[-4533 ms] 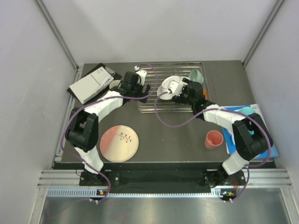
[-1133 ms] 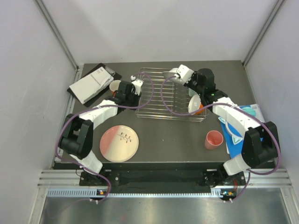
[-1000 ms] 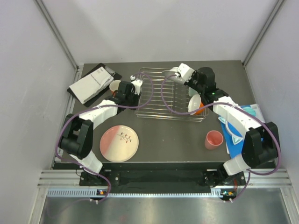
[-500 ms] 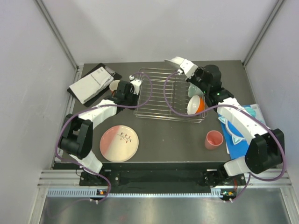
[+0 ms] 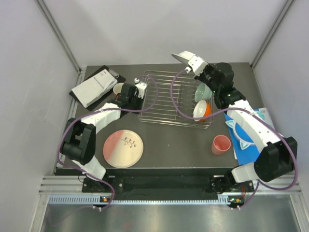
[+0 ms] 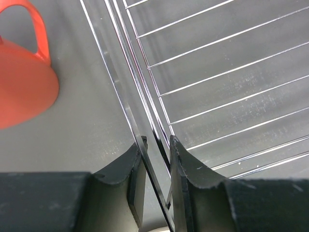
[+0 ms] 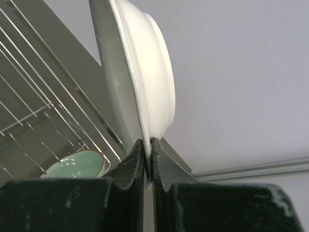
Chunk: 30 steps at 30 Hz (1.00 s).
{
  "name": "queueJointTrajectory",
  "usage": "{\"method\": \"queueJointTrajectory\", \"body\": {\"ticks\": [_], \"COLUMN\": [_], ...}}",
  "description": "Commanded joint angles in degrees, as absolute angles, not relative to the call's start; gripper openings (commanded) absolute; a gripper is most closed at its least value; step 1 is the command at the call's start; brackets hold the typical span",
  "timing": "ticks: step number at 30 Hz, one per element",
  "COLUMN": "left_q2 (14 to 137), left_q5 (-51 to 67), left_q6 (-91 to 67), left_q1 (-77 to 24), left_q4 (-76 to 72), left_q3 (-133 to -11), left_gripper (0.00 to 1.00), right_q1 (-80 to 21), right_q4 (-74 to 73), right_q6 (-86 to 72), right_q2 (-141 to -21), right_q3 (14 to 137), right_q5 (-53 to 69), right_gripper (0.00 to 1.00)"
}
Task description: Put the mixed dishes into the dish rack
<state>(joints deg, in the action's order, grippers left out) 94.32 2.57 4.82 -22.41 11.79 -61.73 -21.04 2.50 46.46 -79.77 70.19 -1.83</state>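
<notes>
My right gripper [image 5: 193, 62] [image 7: 148, 142] is shut on the rim of the white plate [image 5: 182, 57] [image 7: 145, 63], which it holds on edge in the air over the back of the dish rack [image 5: 166, 104] [image 6: 231, 68]. My left gripper [image 5: 138, 90] [image 6: 157, 142] pinches the rack's left rim wire. The orange mug [image 5: 118, 88] [image 6: 24, 82] stands just left of the rack. Inside the rack at the right lie the mint bowl [image 5: 203, 91] [image 7: 72, 164] and an orange vessel [image 5: 202, 110] with a white inside. The pink-and-cream plate [image 5: 123, 148] and the salmon cup [image 5: 221, 144] rest on the table in front.
A black-and-white booklet [image 5: 94, 86] lies at the back left, close to the mug. A blue mat [image 5: 251, 140] with turquoise items covers the right edge, beside the cup. Grey walls close in the table at the back and both sides.
My right gripper has carried the white plate up and toward the back right, uncovering the mint bowl and the orange vessel. The left gripper has moved down and closed on the rack's rim, and the rack has turned a little.
</notes>
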Motion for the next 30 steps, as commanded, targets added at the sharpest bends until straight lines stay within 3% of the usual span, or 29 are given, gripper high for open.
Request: {"method": "queueJointTrajectory", "body": {"ticks": [1, 10, 30], "left_q2": [93.7, 95.8, 95.4], "left_q5": [4.7, 5.4, 6.0], "left_q6": [15.0, 22.2, 20.3], "left_q1": [-21.7, -19.8, -18.8], "left_q4": [16.6, 17.8, 18.2], "left_q3": [-62.2, -61.5, -60.6], "left_gripper": [0.13, 0.09, 0.05], "right_q1": [-20.7, -20.0, -17.8], "right_q4": [11.4, 9.0, 6.9], "right_q6": [48.8, 48.7, 46.6], "right_q2": [-77.3, -78.3, -83.1], "right_q3": [73.5, 72.5, 68.1], "right_q5": [1.6, 3.6, 3.4], "right_gripper": [0.00, 0.00, 0.00]}}
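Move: The right gripper holds the white plate by its rim above the rack. The plate's place, the rack's far right part, is about 8 cm ahead, 8 cm left and some 23 cm below. The green bowl stands about 22 cm below and 2 cm ahead; the orange bowl is 6 cm back, 1 cm left and 26 cm below. The left gripper already holds the rack's left rim at its fingertips, with the orange mug about 7 cm ahead, 9 cm left and 4 cm lower. Keep the left fingers on the rack's rim, draw it about 1.5 cm left and turn it some 5 degrees clockwise, then hold it there. Meanwhile ease the right gripper slowly down, then lower the pinched plate faster towards the rack's far right part, about 9 cm in all, tipping the fingers down some 10 to 15 degrees. ##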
